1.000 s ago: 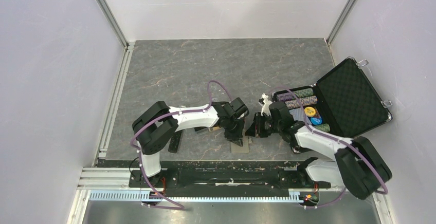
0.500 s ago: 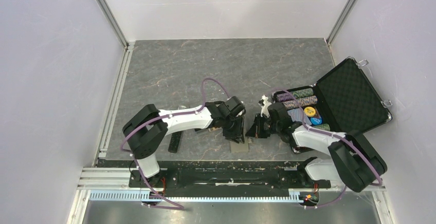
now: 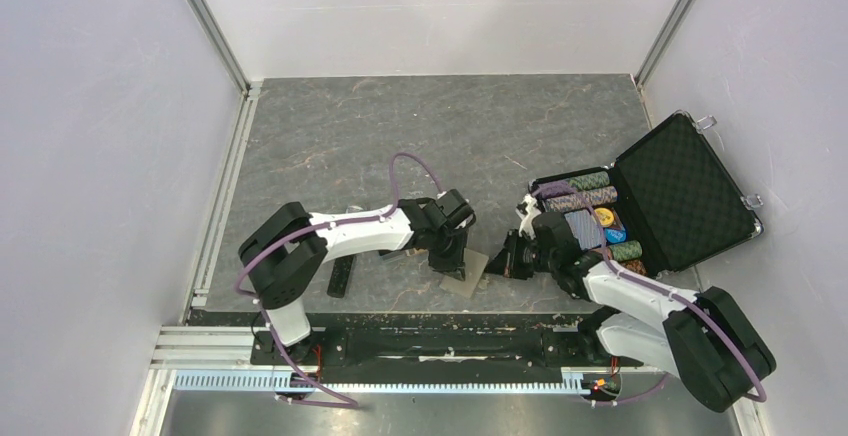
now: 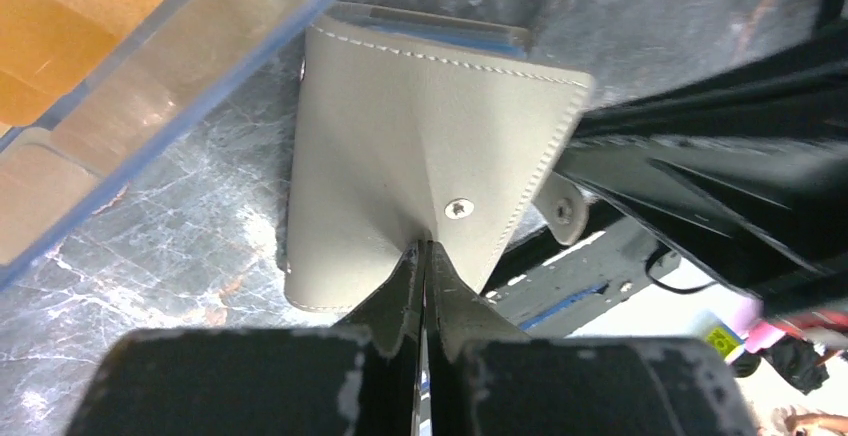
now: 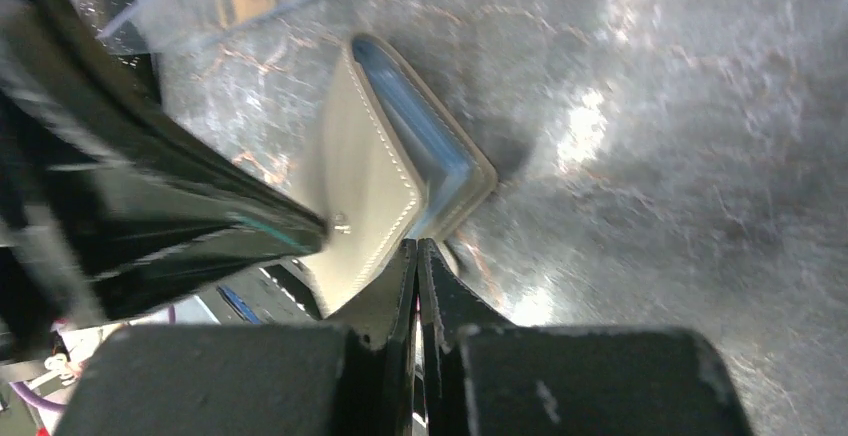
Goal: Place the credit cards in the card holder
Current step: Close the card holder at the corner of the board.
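Observation:
The grey-tan card holder (image 4: pixel 400 146) lies near the table's front edge (image 3: pixel 473 279), its cover raised so the pale blue inside (image 5: pixel 425 141) shows. My left gripper (image 4: pixel 425 248) is shut on the cover's near edge, beside the snap, and creases the leather. From the other side my right gripper (image 5: pixel 417 246) is shut, its tips against the holder's corner by the small tab (image 4: pixel 561 206). I cannot tell whether it pinches anything. Orange-gold credit cards (image 4: pixel 70 46) show through a clear plastic box just behind the holder.
An open black chip case (image 3: pixel 690 191) with rows of striped chips (image 3: pixel 585 191) stands at the right, close behind my right arm. A long black bar (image 3: pixel 341 276) lies partly under my left arm. Bare grey floor stretches toward the back wall.
The left gripper opened briefly and shut again on the holder's cover. The right gripper shut and drew slightly back to the right. The holder now sits turned and tilted.

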### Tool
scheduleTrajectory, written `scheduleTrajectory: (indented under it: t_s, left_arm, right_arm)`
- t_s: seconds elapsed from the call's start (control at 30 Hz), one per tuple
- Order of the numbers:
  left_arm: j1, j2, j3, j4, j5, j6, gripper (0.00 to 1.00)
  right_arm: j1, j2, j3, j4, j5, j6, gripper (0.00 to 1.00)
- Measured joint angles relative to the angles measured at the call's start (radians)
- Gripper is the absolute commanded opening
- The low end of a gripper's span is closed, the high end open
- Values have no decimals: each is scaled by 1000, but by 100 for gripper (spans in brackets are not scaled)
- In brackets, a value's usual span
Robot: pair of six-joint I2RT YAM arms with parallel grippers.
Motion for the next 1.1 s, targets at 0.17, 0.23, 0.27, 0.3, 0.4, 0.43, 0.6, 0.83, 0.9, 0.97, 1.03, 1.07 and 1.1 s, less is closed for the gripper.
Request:
scheduleTrajectory:
  t_s: [0.17, 0.23, 0.27, 0.3, 0.4, 0.43, 0.6, 0.83, 0.9, 0.97, 1.03, 1.07, 1.1]
  left_arm:
    - [0, 52, 6, -29, 5, 12, 2]
    - [-1, 61, 26, -45, 5, 19, 2]
    - [-3, 66, 33, -51, 4, 26, 2]
    - [-3, 71, 38, -56, 4, 30, 2]
    - [-3, 76, 47, -66, 6, 39, 5]
    - [-4, 76, 47, -65, 6, 40, 7]
    - [-4, 71, 41, -48, 13, 43, 27]
    - [-5, -14, -50, 90, 38, 33, 47]
    - [-5, -36, -68, 132, 43, 28, 47]
    - [-5, -42, -71, 168, 58, 23, 47]
    - [-5, -42, -71, 198, 66, 13, 47]
    - [-5, -42, -71, 209, 68, 10, 47]
    - [-5, -42, -71, 216, 70, 8, 47]
  right_arm:
    - [-1, -1, 93, -20, 0, -53, 2]
    - [-3, 1, 128, -18, -1, -75, 2]
    - [-4, 3, 142, -15, -1, -86, 2]
    - [-4, 6, 149, -12, -2, -93, 2]
    - [-4, 38, 155, -5, -4, -111, 1]
    - [-4, 56, 155, -4, -4, -113, 1]
    - [-5, 161, 135, 55, -16, -120, 0]
    - [-10, 233, 104, 132, -45, -112, 0]
    - [-10, 233, 99, 140, -45, -112, 0]
    - [-10, 233, 97, 143, -45, -112, 0]
    - [-10, 233, 97, 143, -45, -112, 0]
    - [-10, 233, 97, 143, -45, -113, 0]
    - [-10, 233, 97, 143, -45, -113, 0]
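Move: The closed card holder lies right under the left hand, its middle some 1 cm ahead, 1 cm to the right and 3 cm below. Its snap tab sticks out about 4 cm to the left hand's right, 1 cm back and 3 cm down. The clear card box stands roughly 7 cm ahead and 9 cm left of that hand, 3 cm below. From the right hand, the holder's middle is about 5 cm left, level fore and aft, 1 cm lower. Press the shut left gripper down about 2 cm onto the card holder's cover and hold there; meanwhile lift the shut right gripper forward some 5 cm up, then lower it onto the holder's free edge near its far right corner and keep it there. Then open the left fingers about halfway and raise them 3 to 4 cm while carrying them 3 cm right, towards the snap tab. ##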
